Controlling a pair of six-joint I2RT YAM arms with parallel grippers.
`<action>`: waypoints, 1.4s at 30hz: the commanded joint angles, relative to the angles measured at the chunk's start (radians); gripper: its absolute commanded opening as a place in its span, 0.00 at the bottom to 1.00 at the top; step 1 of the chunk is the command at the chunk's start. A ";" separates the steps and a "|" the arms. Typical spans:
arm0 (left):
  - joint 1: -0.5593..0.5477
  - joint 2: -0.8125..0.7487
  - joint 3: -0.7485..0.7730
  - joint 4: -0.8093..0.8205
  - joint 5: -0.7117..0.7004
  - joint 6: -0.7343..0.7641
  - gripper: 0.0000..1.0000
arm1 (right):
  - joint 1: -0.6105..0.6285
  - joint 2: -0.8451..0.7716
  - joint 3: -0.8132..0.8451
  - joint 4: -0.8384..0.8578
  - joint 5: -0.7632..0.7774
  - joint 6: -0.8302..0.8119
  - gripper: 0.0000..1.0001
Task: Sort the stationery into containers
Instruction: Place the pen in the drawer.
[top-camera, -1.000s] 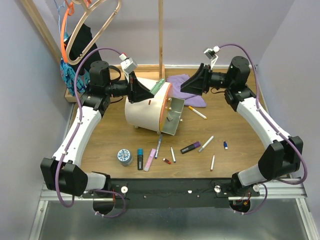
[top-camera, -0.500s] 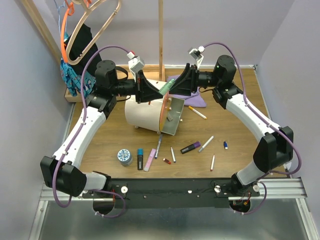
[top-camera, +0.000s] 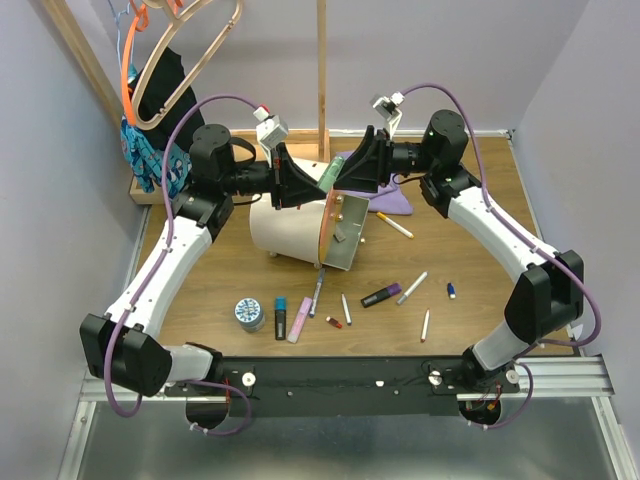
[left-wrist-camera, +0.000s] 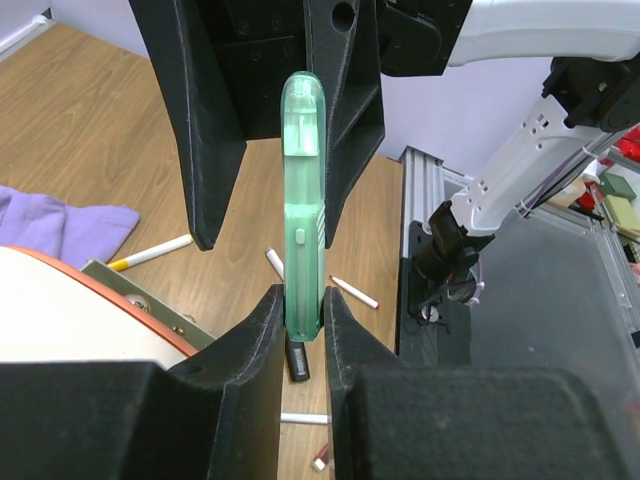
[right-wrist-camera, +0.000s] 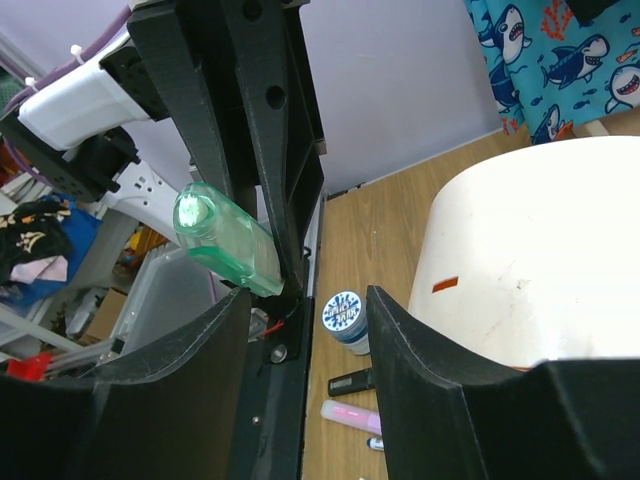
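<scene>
My left gripper (top-camera: 322, 177) is shut on a green marker (top-camera: 334, 171), held in the air above the cream drum container (top-camera: 285, 228). The drum's orange face and open drawer (top-camera: 346, 236) point right. In the left wrist view the green marker (left-wrist-camera: 303, 200) stands up from my left gripper (left-wrist-camera: 303, 312). My right gripper (top-camera: 348, 174) faces it, open, one finger beside the marker's free end. In the right wrist view the marker (right-wrist-camera: 226, 242) sits just ahead of my right gripper (right-wrist-camera: 305, 300), by its left finger, with no grip showing.
On the table lie a round tin (top-camera: 249, 313), a black marker (top-camera: 281, 318), a pink marker (top-camera: 300, 320), a black-purple marker (top-camera: 381, 295) and several white pens (top-camera: 411, 288). A purple cloth (top-camera: 398, 198) lies at the back. A wooden post (top-camera: 322, 70) and hangers (top-camera: 170, 50) rise behind.
My right arm has swung left until its open jaws meet the marker's end. The left gripper has lifted the green marker slightly up and to the right.
</scene>
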 joint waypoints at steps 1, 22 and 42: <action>0.002 0.002 -0.017 0.026 -0.033 -0.053 0.00 | 0.030 -0.035 0.049 0.012 0.004 -0.026 0.57; 0.029 0.048 0.048 0.032 -0.015 -0.074 0.00 | 0.032 -0.028 0.072 -0.022 0.041 -0.047 0.57; 0.036 -0.007 -0.009 -0.011 -0.163 -0.044 0.54 | 0.027 -0.043 0.074 -0.187 0.155 -0.205 0.01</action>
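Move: The green pen stands roughly upright in the left fingers, its middle about 4 cm above the left hand, 2 cm to its right and 1 cm ahead. From the open right hand, the pen's middle is some 2 cm back, 1 cm left and 3 cm higher. The open drawer lies about 7 cm ahead of the right hand, 3 cm right and 28 cm down; the white barrel, 11 cm ahead, 9 cm left and 25 cm down. The pen, still pinched by the left fingers, is brought about 2 cm forward between the right fingers with a slight forward tip, then held there. The right hand rises about 2 cm while backing off a little, pauses, then eases some 2 cm forward and slightly left and closes its fingers on the pen. ##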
